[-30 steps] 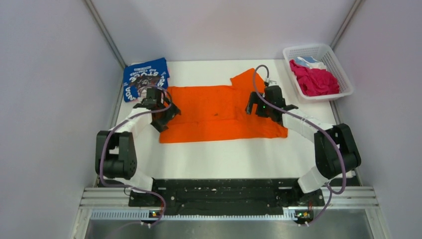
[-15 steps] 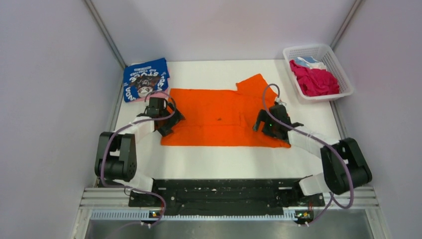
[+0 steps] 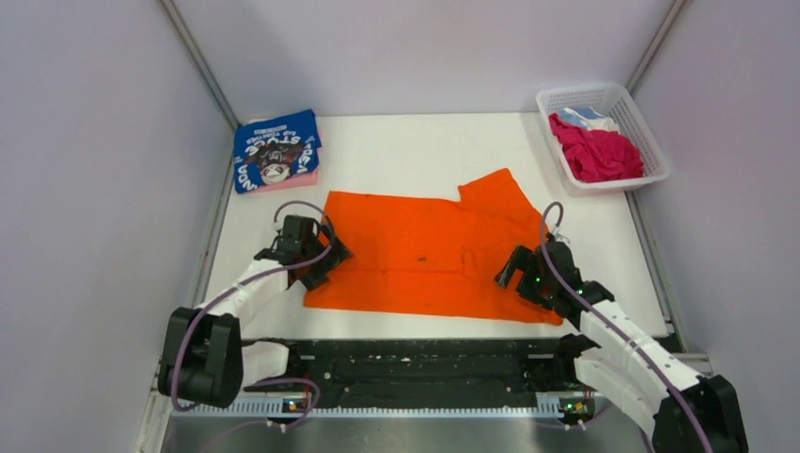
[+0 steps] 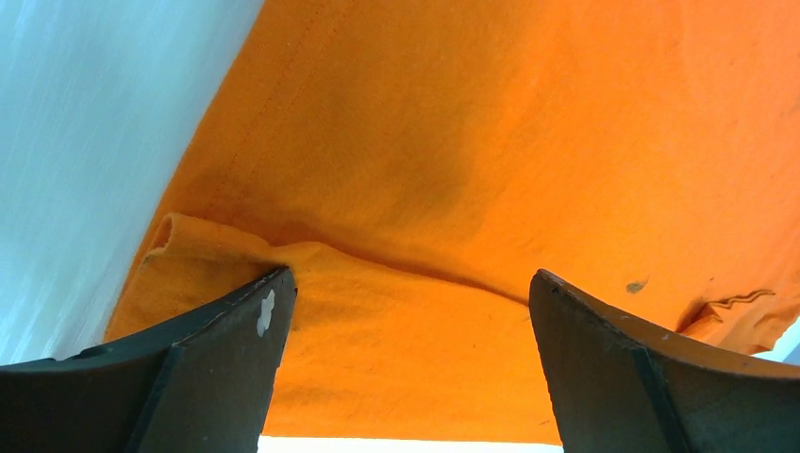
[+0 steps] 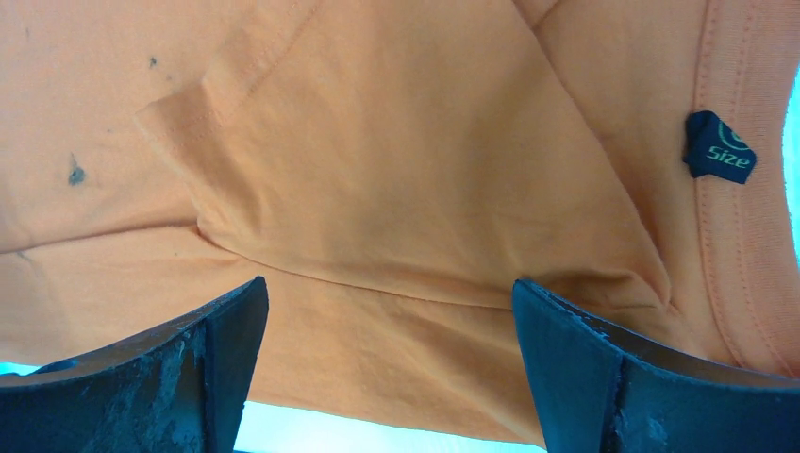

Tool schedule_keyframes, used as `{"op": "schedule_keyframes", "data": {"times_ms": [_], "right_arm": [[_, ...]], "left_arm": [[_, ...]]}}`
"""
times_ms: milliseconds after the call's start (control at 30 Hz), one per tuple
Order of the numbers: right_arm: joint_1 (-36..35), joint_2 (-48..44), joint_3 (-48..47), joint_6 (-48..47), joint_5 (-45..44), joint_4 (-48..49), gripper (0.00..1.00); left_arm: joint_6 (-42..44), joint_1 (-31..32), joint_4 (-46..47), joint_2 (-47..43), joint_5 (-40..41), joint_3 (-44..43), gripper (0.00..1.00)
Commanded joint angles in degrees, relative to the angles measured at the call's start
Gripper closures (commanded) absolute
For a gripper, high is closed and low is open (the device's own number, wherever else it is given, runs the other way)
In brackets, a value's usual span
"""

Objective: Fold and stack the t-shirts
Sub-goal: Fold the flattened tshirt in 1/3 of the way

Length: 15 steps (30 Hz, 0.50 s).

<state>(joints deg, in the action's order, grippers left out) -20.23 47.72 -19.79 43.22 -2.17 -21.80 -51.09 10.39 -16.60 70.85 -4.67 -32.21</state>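
A bright orange t-shirt lies spread flat in the middle of the table, one sleeve sticking out at the back right. My left gripper stands open over the shirt's near left corner, and its fingers straddle a raised fold of orange cloth. At the near right edge my right gripper is open too, cloth between its fingers and a dark size tag by the collar. A folded blue printed t-shirt rests on a pink one at the back left.
A white lattice basket at the back right holds a crumpled magenta t-shirt and a light-blue one. Grey walls close in both sides. A black rail runs along the table's near edge.
Both arms have drawn back toward the near edge. The orange t-shirt has slid that way with them and now lies skewed, its right side nearest. Both grippers stayed open.
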Motion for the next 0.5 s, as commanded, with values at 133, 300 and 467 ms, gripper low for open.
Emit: {"op": "schedule_keyframes", "data": {"times_ms": [133, 300, 467], "right_arm": [[-0.2, -1.6, -6.3, -3.1, -0.8, -5.5, 0.01], [-0.2, 3.7, -14.1, -5.9, -5.9, -2.7, 0.01], [-0.1, 12.9, -23.2, -11.2, -7.6, 2.5, 0.01]], "left_arm": [[0.0, 0.8, -16.1, -5.7, 6.2, -1.3, 0.01], [2.0, 0.7, -19.4, -4.0, 10.8, -10.5, 0.01], [3.7, -0.8, -22.3, 7.0, 16.5, -23.9, 0.01]]}}
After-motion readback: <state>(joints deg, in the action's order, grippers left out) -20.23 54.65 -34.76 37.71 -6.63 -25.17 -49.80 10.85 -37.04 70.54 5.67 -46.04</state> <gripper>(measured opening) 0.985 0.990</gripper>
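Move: Both open hands press on the orange t-shirt. Its far left corner lies about 21 cm ahead of the left hand and 1 cm to its left, the folded stack some 31 cm ahead and 14 cm left. From the right hand, the upper sleeve's tip is roughly 33 cm ahead and 7 cm left, the laundry basket some 43 cm ahead and 21 cm right. Both open hands drag the t-shirt back, the left 4 cm, then rise forward off it about 5 cm. ##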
